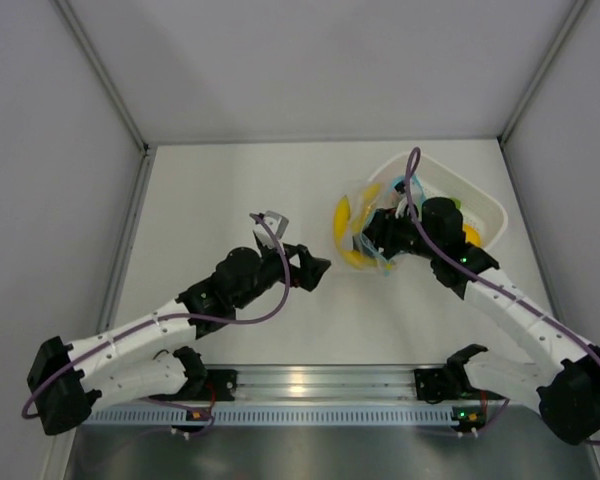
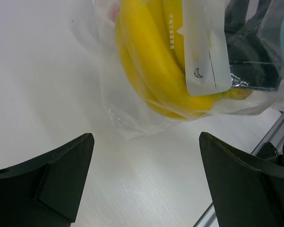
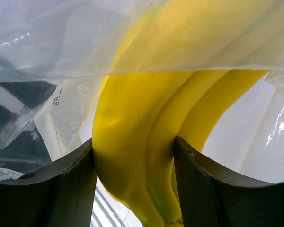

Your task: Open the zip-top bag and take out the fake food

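The zip-top bag [image 1: 366, 196] hangs crumpled just left of the white basket, with the yellow banana bunch of the fake food [image 1: 343, 216] showing through it. My right gripper [image 1: 377, 238] is shut on the banana bunch [image 3: 128, 123], its two fingers [image 3: 68, 189] pressing either side of it; clear bag plastic [image 3: 61, 42] drapes over the upper part. My left gripper [image 1: 318, 268] stands open a short way left of the bag, holding nothing. In the left wrist view, the bag [image 2: 128, 118] and banana [image 2: 146, 61] hang beyond the left gripper [image 2: 146, 138], apart from its fingertips [image 2: 80, 146].
A white perforated basket [image 1: 488, 203] stands at the back right, behind my right wrist, with coloured pieces inside. A white printed label [image 2: 203, 52] sits inside the bag. The metal rail [image 1: 310, 382] runs along the near table edge. Grey walls enclose the table.
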Robot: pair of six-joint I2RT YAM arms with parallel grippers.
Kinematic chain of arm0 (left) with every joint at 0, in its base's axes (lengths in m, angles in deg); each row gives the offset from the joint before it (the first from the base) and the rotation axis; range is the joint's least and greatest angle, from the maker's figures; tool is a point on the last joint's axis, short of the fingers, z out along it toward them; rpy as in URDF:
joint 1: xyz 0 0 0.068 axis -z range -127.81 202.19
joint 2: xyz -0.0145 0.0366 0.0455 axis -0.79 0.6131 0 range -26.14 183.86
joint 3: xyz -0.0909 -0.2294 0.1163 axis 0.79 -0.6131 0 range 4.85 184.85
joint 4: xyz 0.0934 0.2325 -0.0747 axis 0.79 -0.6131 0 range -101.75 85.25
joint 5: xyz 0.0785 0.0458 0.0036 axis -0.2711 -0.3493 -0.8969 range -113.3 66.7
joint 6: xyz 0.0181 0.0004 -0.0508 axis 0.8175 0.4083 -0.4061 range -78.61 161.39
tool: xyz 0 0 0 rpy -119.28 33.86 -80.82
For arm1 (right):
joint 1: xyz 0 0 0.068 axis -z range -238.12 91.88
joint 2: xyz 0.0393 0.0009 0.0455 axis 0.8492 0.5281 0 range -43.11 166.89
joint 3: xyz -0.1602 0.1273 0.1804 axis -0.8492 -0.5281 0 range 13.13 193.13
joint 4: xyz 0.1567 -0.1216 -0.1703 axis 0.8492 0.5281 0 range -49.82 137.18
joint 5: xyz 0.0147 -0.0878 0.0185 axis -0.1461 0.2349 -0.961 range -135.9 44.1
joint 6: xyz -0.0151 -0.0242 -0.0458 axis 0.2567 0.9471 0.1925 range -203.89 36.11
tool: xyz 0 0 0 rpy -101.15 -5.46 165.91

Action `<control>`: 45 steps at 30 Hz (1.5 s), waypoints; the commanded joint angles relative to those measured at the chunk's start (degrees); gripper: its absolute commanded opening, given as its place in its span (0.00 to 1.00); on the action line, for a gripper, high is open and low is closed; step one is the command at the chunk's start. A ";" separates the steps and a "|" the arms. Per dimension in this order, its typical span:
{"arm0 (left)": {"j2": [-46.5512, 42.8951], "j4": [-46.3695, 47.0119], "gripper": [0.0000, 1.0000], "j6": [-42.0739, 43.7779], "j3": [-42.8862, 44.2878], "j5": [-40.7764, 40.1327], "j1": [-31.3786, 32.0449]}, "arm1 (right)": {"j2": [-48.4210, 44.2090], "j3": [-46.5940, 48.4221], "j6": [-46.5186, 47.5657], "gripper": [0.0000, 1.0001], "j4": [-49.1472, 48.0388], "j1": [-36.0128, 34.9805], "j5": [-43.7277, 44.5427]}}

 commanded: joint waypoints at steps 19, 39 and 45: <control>7.59 22.07 0.89 -0.52 -4.81 19.27 -1.49 | -12.10 1.55 -2.49 0.00 -7.91 3.38 -20.58; 6.54 3.09 0.00 0.01 -2.26 -22.01 -1.57 | -11.67 4.00 -3.11 0.00 3.40 4.00 -8.55; 4.96 -3.50 0.00 -1.66 -0.67 -35.20 -1.57 | -10.53 3.48 -3.91 0.00 4.20 4.00 -8.63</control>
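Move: The bag's closed-end corner hangs just beyond the open left fingers, about 4 cm ahead, 5 cm to their right and 6 cm lower. The bananas, still inside, are centred some 11 cm ahead and 9 cm right of the left hand, about 4 cm lower. From the right hand, already gripping them, their middle is about 3 cm ahead, 3 cm left and 2 cm below; the white basket is 10 cm ahead, 19 cm right and 14 cm lower. Keep the right gripper shut on the bananas inside the bag; draw it back about 6 cm and up 7, rolling slightly, then ease partway forward and down. Meanwhile sink the left gripper about 4 cm, backing and shifting right, pinch the bag's closed end, then pull that film roughly 5 cm forward and as far left, turning counter-clockwise. ##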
